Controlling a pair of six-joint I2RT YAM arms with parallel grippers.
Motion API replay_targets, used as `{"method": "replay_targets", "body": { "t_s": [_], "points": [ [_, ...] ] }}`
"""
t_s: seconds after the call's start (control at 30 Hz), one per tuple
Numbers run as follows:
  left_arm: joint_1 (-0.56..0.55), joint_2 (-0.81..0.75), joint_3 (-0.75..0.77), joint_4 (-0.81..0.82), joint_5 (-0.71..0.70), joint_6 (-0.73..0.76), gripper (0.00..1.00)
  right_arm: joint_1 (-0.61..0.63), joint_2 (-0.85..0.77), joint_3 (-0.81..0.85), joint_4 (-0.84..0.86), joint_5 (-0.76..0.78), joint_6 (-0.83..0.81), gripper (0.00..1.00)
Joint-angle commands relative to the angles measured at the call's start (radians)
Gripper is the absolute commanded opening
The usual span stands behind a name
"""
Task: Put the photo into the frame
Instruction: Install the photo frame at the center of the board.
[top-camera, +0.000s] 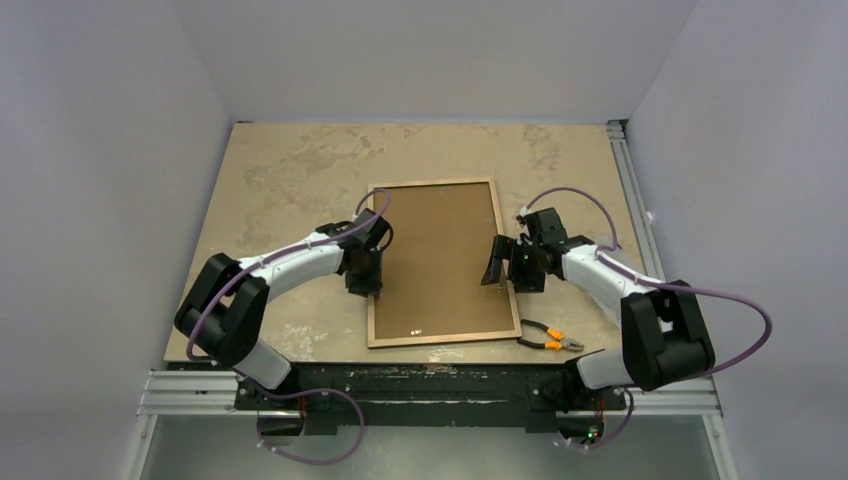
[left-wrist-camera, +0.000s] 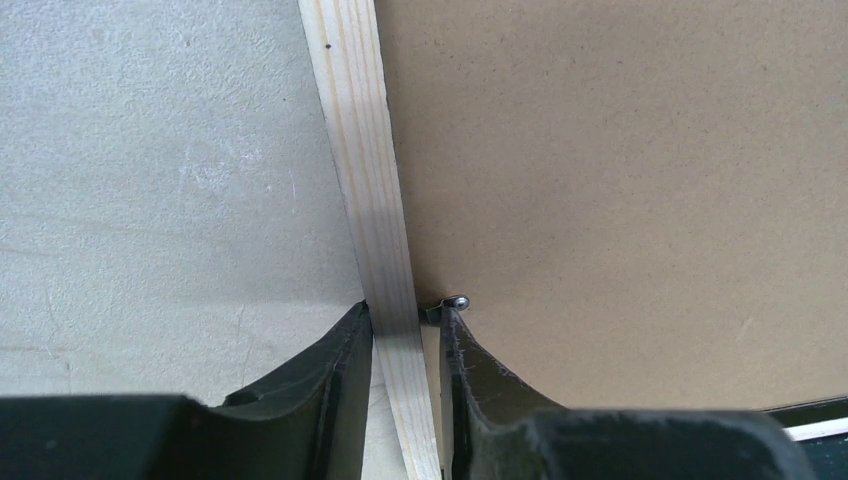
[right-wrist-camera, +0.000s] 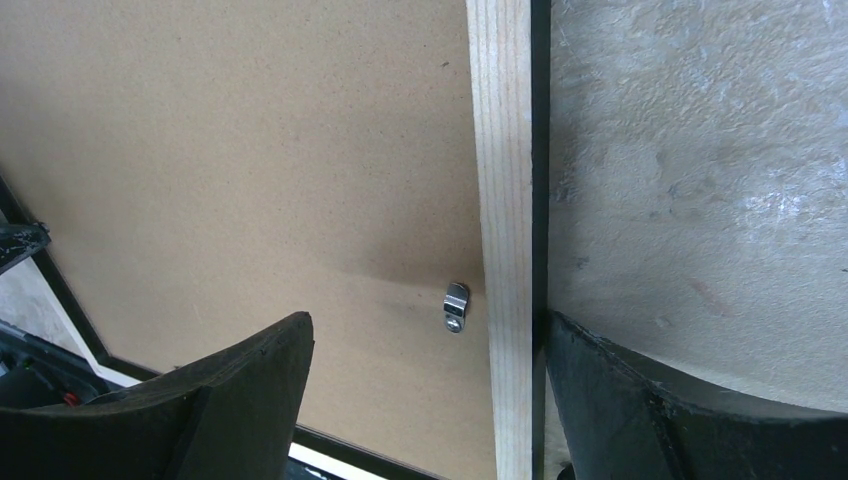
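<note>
The frame (top-camera: 430, 184) lies face down mid-table, its light wood back up, with the brown backing board (top-camera: 440, 260) inside it. The photo is out of view. My left gripper (top-camera: 366, 290) is at the left rail (left-wrist-camera: 360, 150). Its jaws stand narrow round that rail, the outer finger against the wood and the inner fingertip touching a small metal clip (left-wrist-camera: 455, 300). My right gripper (top-camera: 508, 275) stands open across the right rail (right-wrist-camera: 500, 150). One finger is outside the rail, the other over the board (right-wrist-camera: 250, 150), with a metal clip (right-wrist-camera: 456, 306) between them.
Orange-handled pliers (top-camera: 550, 340) lie on the table by the frame's near right corner. Grey walls stand close on the left, the right and behind. A metal rail (top-camera: 630, 200) runs along the table's right edge.
</note>
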Motion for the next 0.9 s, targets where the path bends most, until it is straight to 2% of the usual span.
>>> {"method": "replay_targets", "body": {
  "t_s": [0.0,0.13,0.2,0.43,0.53,0.67,0.87],
  "points": [
    [-0.027,0.036,-0.002,-0.003,-0.039,0.015,0.11,0.009,0.009,0.009,-0.011,-0.037,0.005,0.83],
    [-0.028,0.029,-0.004,0.006,-0.023,0.017,0.04,0.011,0.003,0.014,-0.022,-0.032,0.000,0.83],
    [-0.028,0.021,-0.002,0.011,-0.009,0.016,0.08,0.014,0.002,0.017,-0.027,-0.029,-0.003,0.83],
    [-0.025,-0.043,-0.009,0.058,0.094,-0.014,0.57,0.069,0.003,0.026,-0.029,-0.011,0.015,0.83],
    [-0.010,-0.065,-0.007,0.055,0.104,-0.031,0.68,0.108,0.004,0.032,-0.029,0.005,0.031,0.83],
    [0.042,-0.093,-0.025,0.034,0.109,-0.048,0.70,0.178,0.017,0.046,-0.024,0.036,0.061,0.83],
    [0.105,-0.133,-0.046,-0.054,-0.005,-0.054,0.71,0.271,0.053,0.081,-0.013,0.079,0.093,0.82]
  ]
}}
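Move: The photo frame lies between the hands, its middle about 9 cm ahead and 14 cm right of the left hand, whose fingers hold the left rail; a metal clip sits 1 cm to the right. From the right hand the frame's middle is some 8 cm ahead and 13 cm left. The right rail runs 3 cm to that hand's right, against the outer finger; the pliers lie 12 cm back and 10 cm right. The frame's left rail is let go first: the left fingers open wide around it, shift about 1 cm right, then swing some 3 cm left while rising about 1 cm. As they open, the right hand, its fingers staying wide, pushes the right rail from outside, going about 4 cm left and 3 cm back with a slight counter-clockwise turn. ##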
